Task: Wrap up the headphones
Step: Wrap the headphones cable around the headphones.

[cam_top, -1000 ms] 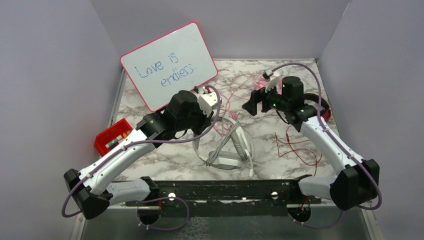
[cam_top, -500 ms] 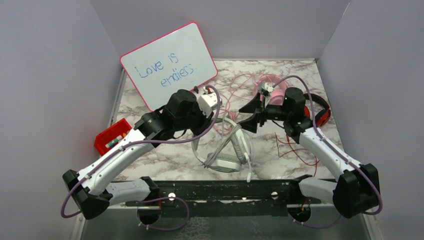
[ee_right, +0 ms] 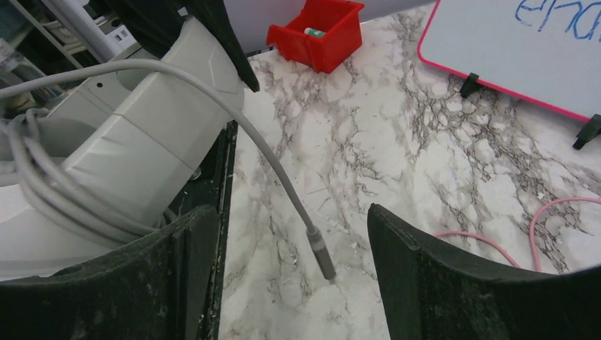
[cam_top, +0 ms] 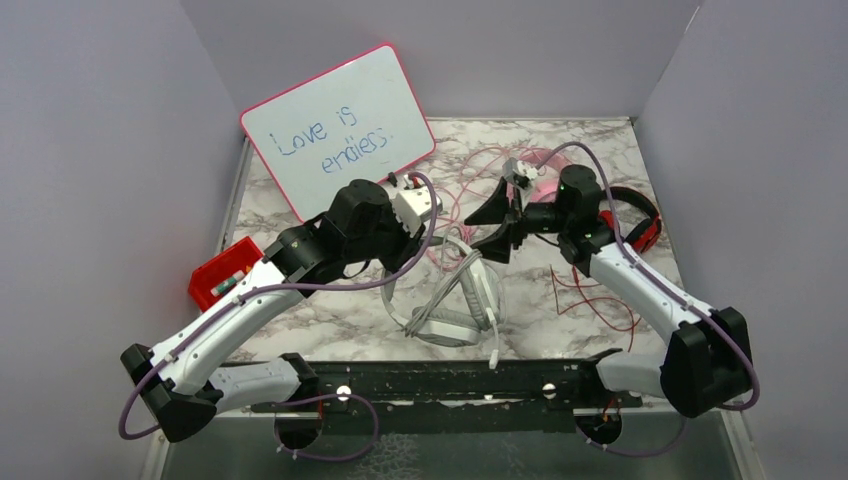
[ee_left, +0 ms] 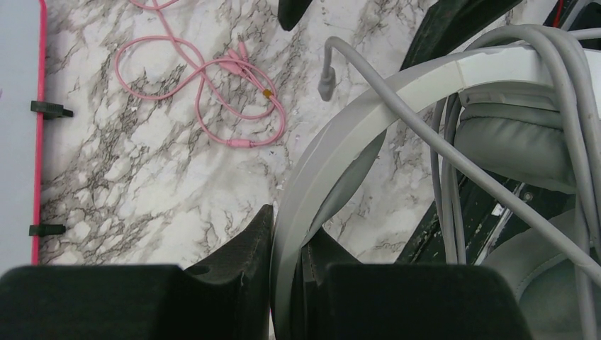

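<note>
The grey/white headphones are tilted up off the marble table, their grey cable wound in several turns over the headband. My left gripper is shut on that white headband. The cable's loose end hangs free, and its plug dangles between the fingers of my open right gripper, touching neither. In the top view the right gripper sits just right of the left gripper. The pink pair is mostly hidden behind the right wrist. The red-and-black pair lies at the right.
A pink-framed whiteboard leans at the back left. A red bin sits at the left edge. Loose pink cable loops behind the headphones. Red cable sprawls at the right front. Grey walls enclose the table.
The right gripper has swung left, away from the pink pair, to the grey headphones' dangling plug, its jaws a little narrower. The left gripper kept its hold on the headband.
</note>
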Action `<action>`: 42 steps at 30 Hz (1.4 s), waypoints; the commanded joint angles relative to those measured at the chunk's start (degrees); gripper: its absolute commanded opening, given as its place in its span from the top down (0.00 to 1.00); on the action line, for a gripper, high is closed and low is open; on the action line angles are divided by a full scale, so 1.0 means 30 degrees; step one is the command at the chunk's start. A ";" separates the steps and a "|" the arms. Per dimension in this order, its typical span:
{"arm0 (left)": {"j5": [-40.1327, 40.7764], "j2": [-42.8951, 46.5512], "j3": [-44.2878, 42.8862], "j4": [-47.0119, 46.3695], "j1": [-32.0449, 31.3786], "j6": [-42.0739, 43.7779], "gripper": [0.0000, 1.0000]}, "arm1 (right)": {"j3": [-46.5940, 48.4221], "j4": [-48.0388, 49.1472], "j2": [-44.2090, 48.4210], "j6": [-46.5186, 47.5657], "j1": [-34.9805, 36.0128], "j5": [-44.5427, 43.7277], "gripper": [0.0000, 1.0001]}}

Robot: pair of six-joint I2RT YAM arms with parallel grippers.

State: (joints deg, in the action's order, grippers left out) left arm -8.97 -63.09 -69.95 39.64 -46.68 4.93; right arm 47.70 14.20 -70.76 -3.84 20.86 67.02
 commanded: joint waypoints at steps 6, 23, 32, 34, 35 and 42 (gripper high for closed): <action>-0.1195 0.0616 -0.0815 -0.0839 0.0002 -0.0638 1.00 | 0.1145 0.2621 -0.2309 -0.0791 0.1530 -0.0191 0.31; 0.0821 0.1100 -0.0696 -0.0980 0.0017 -0.0764 1.00 | 0.0328 0.4570 -0.1851 -0.3239 0.1894 -0.0641 0.93; 0.4953 0.3353 0.0354 -0.4005 0.0002 -0.0416 1.00 | 0.0812 -0.1225 -0.0126 -0.3918 0.1466 -0.4398 0.99; 0.4580 0.2830 0.0113 -0.3828 0.0009 -0.0482 1.00 | 0.0890 -0.1079 -0.0094 -0.4543 0.1426 -0.4363 0.99; 0.4500 0.2656 0.0129 -0.3829 0.0003 -0.0659 1.00 | 0.0982 -0.0903 -0.0199 -0.4957 0.1440 -0.4241 0.99; 0.4931 0.4079 0.3074 -0.8497 0.0017 -0.0019 1.00 | 0.1981 -0.0506 -0.1689 -0.8011 0.1425 -0.3746 0.99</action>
State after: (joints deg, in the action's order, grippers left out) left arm 4.78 -54.85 -63.90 29.89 -46.52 5.02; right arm 50.65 14.96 -73.47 -21.58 25.58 57.89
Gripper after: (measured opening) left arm 0.165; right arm 0.030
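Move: The loose end of the headphones cable sticks out between my right hand's open fingers, about 3 cm to its left and 2 cm lower, hardly ahead. The headphones, with the cable turns already round them, hang some 9 cm back and 6 cm to the left of my right hand, roughly 4 cm below it. My left hand still grips the headband; the cable end lies about 10 cm to its right and 4 cm ahead, nearly level. I push my open right hand left about 4 cm, dipping slightly, until the cable end is between its fingers, then rise back level while closing them to pinch it. Next I ease that hand just over 1 cm back to the right as its wrist turns. Meanwhile my left hand waits with its hold on the headband, then carries the headphones left, up and forward about 5 cm, away from the right hand, tilting some 15 degrees. ##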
